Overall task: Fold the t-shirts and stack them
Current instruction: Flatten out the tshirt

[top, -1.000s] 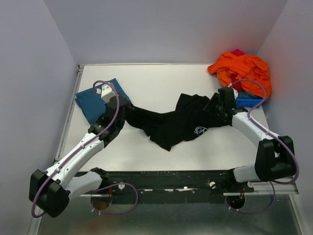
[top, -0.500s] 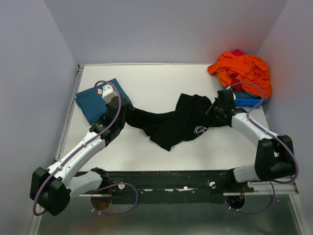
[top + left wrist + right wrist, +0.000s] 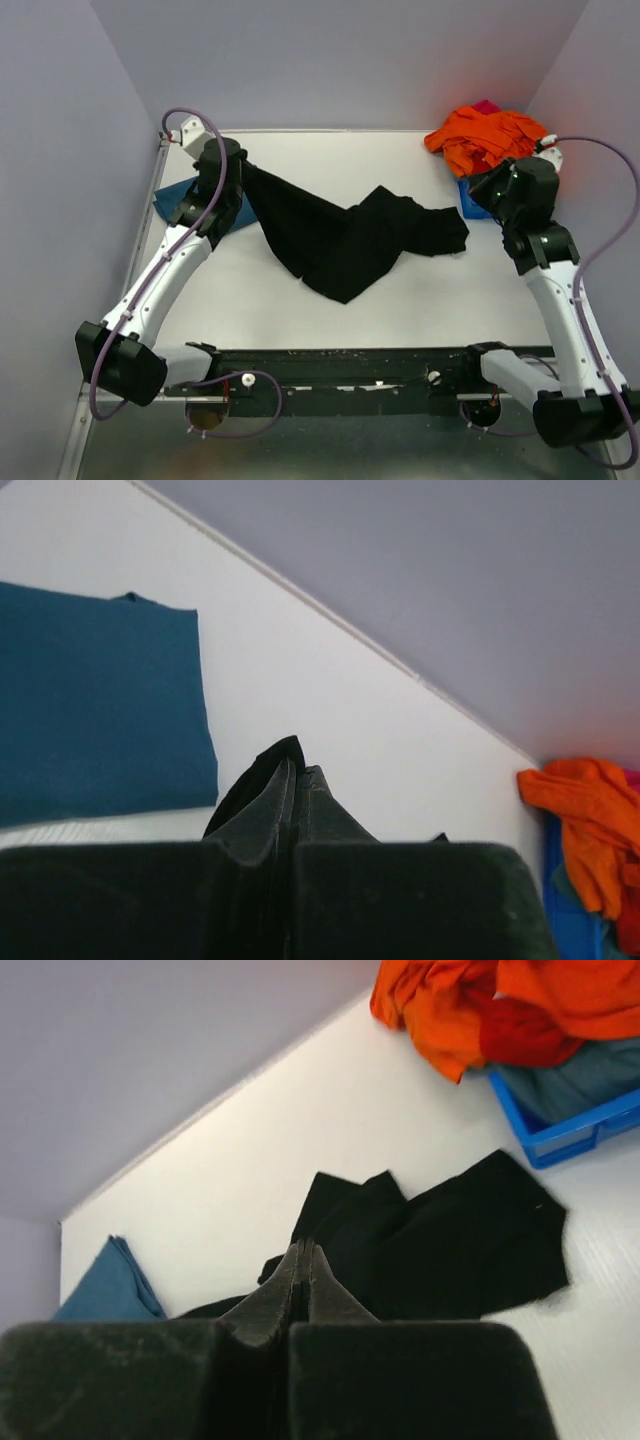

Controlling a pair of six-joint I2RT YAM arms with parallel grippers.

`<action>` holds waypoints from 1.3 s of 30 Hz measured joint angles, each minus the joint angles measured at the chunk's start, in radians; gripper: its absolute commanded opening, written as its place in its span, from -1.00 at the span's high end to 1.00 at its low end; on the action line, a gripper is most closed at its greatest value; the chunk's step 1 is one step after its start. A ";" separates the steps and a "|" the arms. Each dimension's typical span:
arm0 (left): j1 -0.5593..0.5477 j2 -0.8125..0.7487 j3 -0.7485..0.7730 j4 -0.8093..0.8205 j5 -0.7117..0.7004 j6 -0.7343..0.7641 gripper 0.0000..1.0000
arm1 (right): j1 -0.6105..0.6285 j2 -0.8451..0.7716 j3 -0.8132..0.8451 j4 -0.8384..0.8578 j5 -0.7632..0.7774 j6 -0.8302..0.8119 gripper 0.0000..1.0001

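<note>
The black t-shirt (image 3: 340,240) lies stretched across the table's middle, no print showing. Its left corner is lifted, pinched in my left gripper (image 3: 233,172), which is shut on it. In the left wrist view a bit of black cloth (image 3: 262,772) sticks out beside the closed fingertips (image 3: 298,772). The teal-blue t-shirt (image 3: 176,204) lies folded at the left edge, partly under my left arm, and shows as a flat square (image 3: 100,720). My right gripper (image 3: 483,192) hangs raised near the bin, shut and empty (image 3: 303,1250), with the black shirt's right end (image 3: 480,1240) on the table below it.
A heap of orange and red clothes (image 3: 492,140) fills a blue plastic bin (image 3: 570,1125) at the back right corner. Grey walls close in the table on the left, back and right. The table's front edge is bare white.
My left gripper has lifted the black shirt's corner up and toward the back left. My right gripper has shut and risen away to the right, leaving the shirt's right end lying flat.
</note>
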 measured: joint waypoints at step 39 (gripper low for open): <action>0.069 -0.406 -0.304 -0.056 0.258 -0.006 1.00 | 0.277 0.888 0.449 0.021 -0.159 -0.174 -0.53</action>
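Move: The black t-shirt's far corner, on the table, lies about 11 cm ahead of the empty right hand, 16 cm to its left and 25 cm below. The blue basket with its orange heap stands some 17 cm ahead and 8 cm right of that hand, 17 cm below. The left hand holds the t-shirt's other end; the cloth's middle lies about 20 cm right, 3 cm back and 25 cm down, the folded teal shirt 4 cm ahead and 9 cm left. The black t-shirt's raised end, still pinched by the left hand, is tossed up and a little left, then dropped low and drawn back, about 9 cm in all. Meanwhile the right hand pulls back and up, dives while opening wide, then sweeps some 20 cm left and nearly as far forward over the cloth's far part, turning counter-clockwise, fingers tipping down, still sinking at the end. ##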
